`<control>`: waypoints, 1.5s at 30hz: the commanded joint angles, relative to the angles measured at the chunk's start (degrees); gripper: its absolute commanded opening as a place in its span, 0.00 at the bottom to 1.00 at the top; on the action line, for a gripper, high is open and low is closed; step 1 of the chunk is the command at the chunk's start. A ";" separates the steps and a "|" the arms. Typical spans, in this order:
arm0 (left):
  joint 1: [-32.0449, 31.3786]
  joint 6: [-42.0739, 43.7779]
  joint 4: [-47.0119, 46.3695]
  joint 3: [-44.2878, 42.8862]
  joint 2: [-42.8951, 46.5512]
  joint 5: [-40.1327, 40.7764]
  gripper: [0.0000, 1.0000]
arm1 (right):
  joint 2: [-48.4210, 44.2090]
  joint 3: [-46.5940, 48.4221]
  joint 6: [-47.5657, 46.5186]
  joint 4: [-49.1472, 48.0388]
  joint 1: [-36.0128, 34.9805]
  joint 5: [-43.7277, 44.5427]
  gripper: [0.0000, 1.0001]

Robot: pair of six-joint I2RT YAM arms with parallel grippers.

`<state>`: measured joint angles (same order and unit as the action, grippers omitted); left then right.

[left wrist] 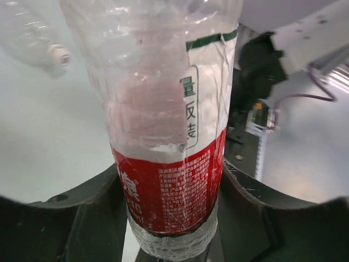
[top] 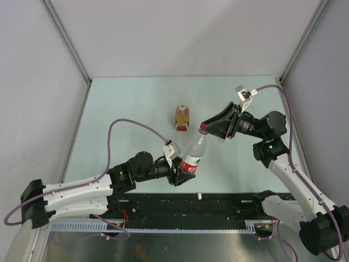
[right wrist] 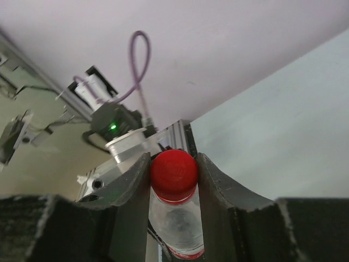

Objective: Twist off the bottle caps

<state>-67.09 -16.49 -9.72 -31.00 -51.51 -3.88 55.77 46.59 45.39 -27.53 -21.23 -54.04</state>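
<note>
A clear bottle with a red-and-white label (top: pixel 192 157) leans up and to the right above the table. My left gripper (top: pixel 184 170) is shut on its lower body, and its fingers (left wrist: pixel 82 218) press the red label (left wrist: pixel 169 191) from both sides. The bright red cap (top: pixel 203 130) tops the neck. My right gripper (top: pixel 207 129) is shut on that cap (right wrist: pixel 173 170), with one finger tight against each side of it. A bottle with amber liquid (top: pixel 182 117) lies on the table behind. A clear bottle (left wrist: pixel 27 33) with a white cap (left wrist: pixel 59 54) lies beyond the held one.
A small white round cap (top: pixel 200 195) lies loose on the black rail at the table's near edge. Grey walls with metal posts close in the pale green table (top: pixel 125 103) on three sides. Purple cables loop from both wrists.
</note>
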 commanded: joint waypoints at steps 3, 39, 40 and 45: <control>1.41 0.37 -13.91 0.31 1.48 -24.92 0.00 | -2.55 0.08 -1.83 -7.60 -3.69 -6.61 0.00; 1.87 -3.80 -23.94 2.17 1.21 -48.61 0.00 | -7.91 0.34 9.32 -29.59 -2.66 -11.07 0.00; 1.87 -3.89 -23.94 2.26 1.22 -48.60 0.00 | -8.20 0.34 9.70 -29.55 -1.87 -10.11 0.00; 1.89 -4.23 -23.99 3.12 0.89 -48.31 0.00 | -9.72 0.35 12.02 -29.21 2.29 -4.19 0.00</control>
<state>-64.99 -22.28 -29.95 -28.69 -51.31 -49.25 47.42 46.57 55.24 -55.20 -21.45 -64.40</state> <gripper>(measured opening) 0.578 0.387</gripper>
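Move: The red cap is still on the held bottle: it sits between my right fingers, and from my left hand, which grips the bottle low, about 8 cm ahead, 5 right and 14 above. From my right hand, the bottle's middle is 5 cm back, 3 left, 9 below; the amber bottle 13 ahead, 7 left; the lying clear bottle 16 ahead, 12 right, both some 30 below. A white cap lies 8 back, 5 right of my left hand, 20 below. I draw both hands back towards my bases some 12 cm and lift them 6 or 7, left still gripping the bottle, right still pinching the red cap. My left hand swings about 40 degrees clockwise; my right rolls about 25 around its fingers and swings counter-clockwise, then eases off rightward and slightly forward, taking the cap away from the bottle's mouth. ##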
